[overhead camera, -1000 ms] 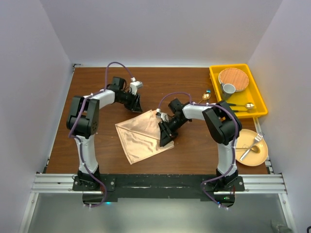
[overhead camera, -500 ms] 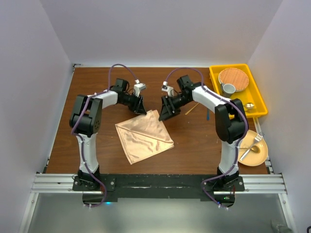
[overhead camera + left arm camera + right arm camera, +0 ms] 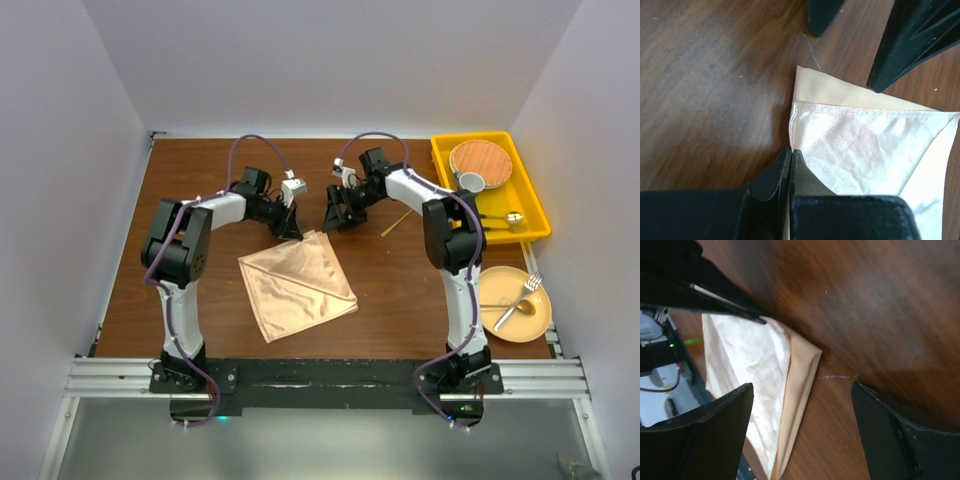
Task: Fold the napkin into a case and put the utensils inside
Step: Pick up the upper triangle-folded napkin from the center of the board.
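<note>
The peach satin napkin (image 3: 298, 283) lies folded into a layered diamond mid-table, not a narrow case. My left gripper (image 3: 293, 230) sits at its far corner; in the left wrist view the jaws (image 3: 791, 151) are shut on the napkin's (image 3: 865, 145) folded edge. My right gripper (image 3: 336, 216) hovers open just beyond that corner, and the napkin's tip (image 3: 805, 360) lies between its spread fingers (image 3: 803, 386). A silver fork (image 3: 517, 303) rests on the tan plate (image 3: 538, 318) at right. A gold spoon (image 3: 503, 217) lies in the yellow tray (image 3: 541, 216).
A slim gold stick (image 3: 397, 222) lies on the table right of my right gripper. The yellow tray at the back right also holds a wood-toned plate (image 3: 481, 160) and a grey cup (image 3: 470, 182). White walls close in the table on three sides.
My right gripper left the napkin's right side, moved back past the far corner and opened wide. My left gripper slid to that corner and shut on the edge.
</note>
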Robot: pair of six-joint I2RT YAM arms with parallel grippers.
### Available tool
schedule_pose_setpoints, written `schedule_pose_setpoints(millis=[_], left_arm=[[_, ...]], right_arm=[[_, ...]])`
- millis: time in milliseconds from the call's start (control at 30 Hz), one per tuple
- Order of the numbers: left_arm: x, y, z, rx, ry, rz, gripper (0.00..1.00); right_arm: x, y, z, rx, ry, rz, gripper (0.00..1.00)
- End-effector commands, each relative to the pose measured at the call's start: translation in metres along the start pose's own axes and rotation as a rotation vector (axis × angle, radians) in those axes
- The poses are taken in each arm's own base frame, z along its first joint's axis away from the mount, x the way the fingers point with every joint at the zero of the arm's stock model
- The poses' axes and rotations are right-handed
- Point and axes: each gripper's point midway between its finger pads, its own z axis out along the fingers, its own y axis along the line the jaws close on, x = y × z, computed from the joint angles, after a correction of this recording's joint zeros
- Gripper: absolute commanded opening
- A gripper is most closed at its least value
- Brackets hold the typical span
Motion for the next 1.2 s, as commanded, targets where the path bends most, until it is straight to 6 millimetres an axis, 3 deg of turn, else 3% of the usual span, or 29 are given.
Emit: schedule_pose_setpoints(millis=[0, 133, 333, 533, 633, 733, 767, 800, 867, 900, 967, 1067, 1167], left_arm=[[-0.027, -0.016, -0.012, -0.019, -0.068, 0.191, 0.0], [-0.027, -0.026, -0.011, -0.012, -0.056, 0.272, 0.0], [-0.031, -0.031, -0.013, -0.008, -0.072, 0.31, 0.0], [-0.033, -0.033, -0.013, 0.0, -0.076, 0.327, 0.0], [-0.034, -0.035, -0.014, 0.007, -0.083, 0.331, 0.0], [-0.035, -0.036, -0.014, 0.01, -0.088, 0.336, 0.0], [-0.033, -0.036, -0.015, 0.01, -0.082, 0.334, 0.0], [-0.035, -0.037, -0.016, 0.008, -0.08, 0.339, 0.0], [-0.031, -0.034, -0.025, -0.003, -0.067, 0.306, 0.1], [-0.032, -0.032, -0.03, -0.001, -0.065, 0.291, 0.29], [-0.024, -0.021, -0.05, 0.016, -0.048, 0.21, 0.54], [-0.007, -0.007, -0.076, 0.041, -0.023, 0.121, 0.72], [0.008, -0.002, -0.088, 0.051, 0.007, 0.113, 0.74]], right_arm=[[-0.02, 0.002, 0.005, -0.028, -0.047, -0.063, 0.85], [-0.021, 0.012, 0.012, -0.12, -0.053, -0.057, 0.85], [-0.005, 0.03, 0.021, -0.215, -0.006, -0.07, 0.81], [0.006, 0.04, 0.024, -0.255, 0.016, -0.081, 0.69], [0.011, 0.04, 0.027, -0.25, 0.028, -0.087, 0.58], [0.01, 0.039, 0.028, -0.248, 0.029, -0.081, 0.38], [0.008, 0.04, 0.027, -0.245, 0.025, -0.086, 0.26], [0.009, 0.039, 0.026, -0.24, 0.029, -0.086, 0.2], [0.009, 0.04, 0.023, -0.226, 0.026, -0.095, 0.04], [0.006, 0.045, 0.018, -0.223, 0.015, -0.111, 0.0], [0.006, 0.049, 0.014, -0.219, 0.005, -0.123, 0.0], [0.005, 0.06, 0.007, -0.226, -0.014, -0.198, 0.0], [0.007, 0.07, 0.001, -0.246, -0.02, -0.239, 0.0]])
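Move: The right hand, open and empty, has the napkin's far corner about 4 cm to its left and 3 cm back, barely below. The napkin's middle lies roughly 12 cm back and 8 cm left, and a wooden stick some 13 cm right, level with the hand. The left hand, already shut on the napkin's edge, has that corner about 4 cm right, level, and the napkin's middle some 10 cm straight back. Right hand goes about 5 cm left and back, pinches the far corner; left raises edge, releases, withdraws leftward. ##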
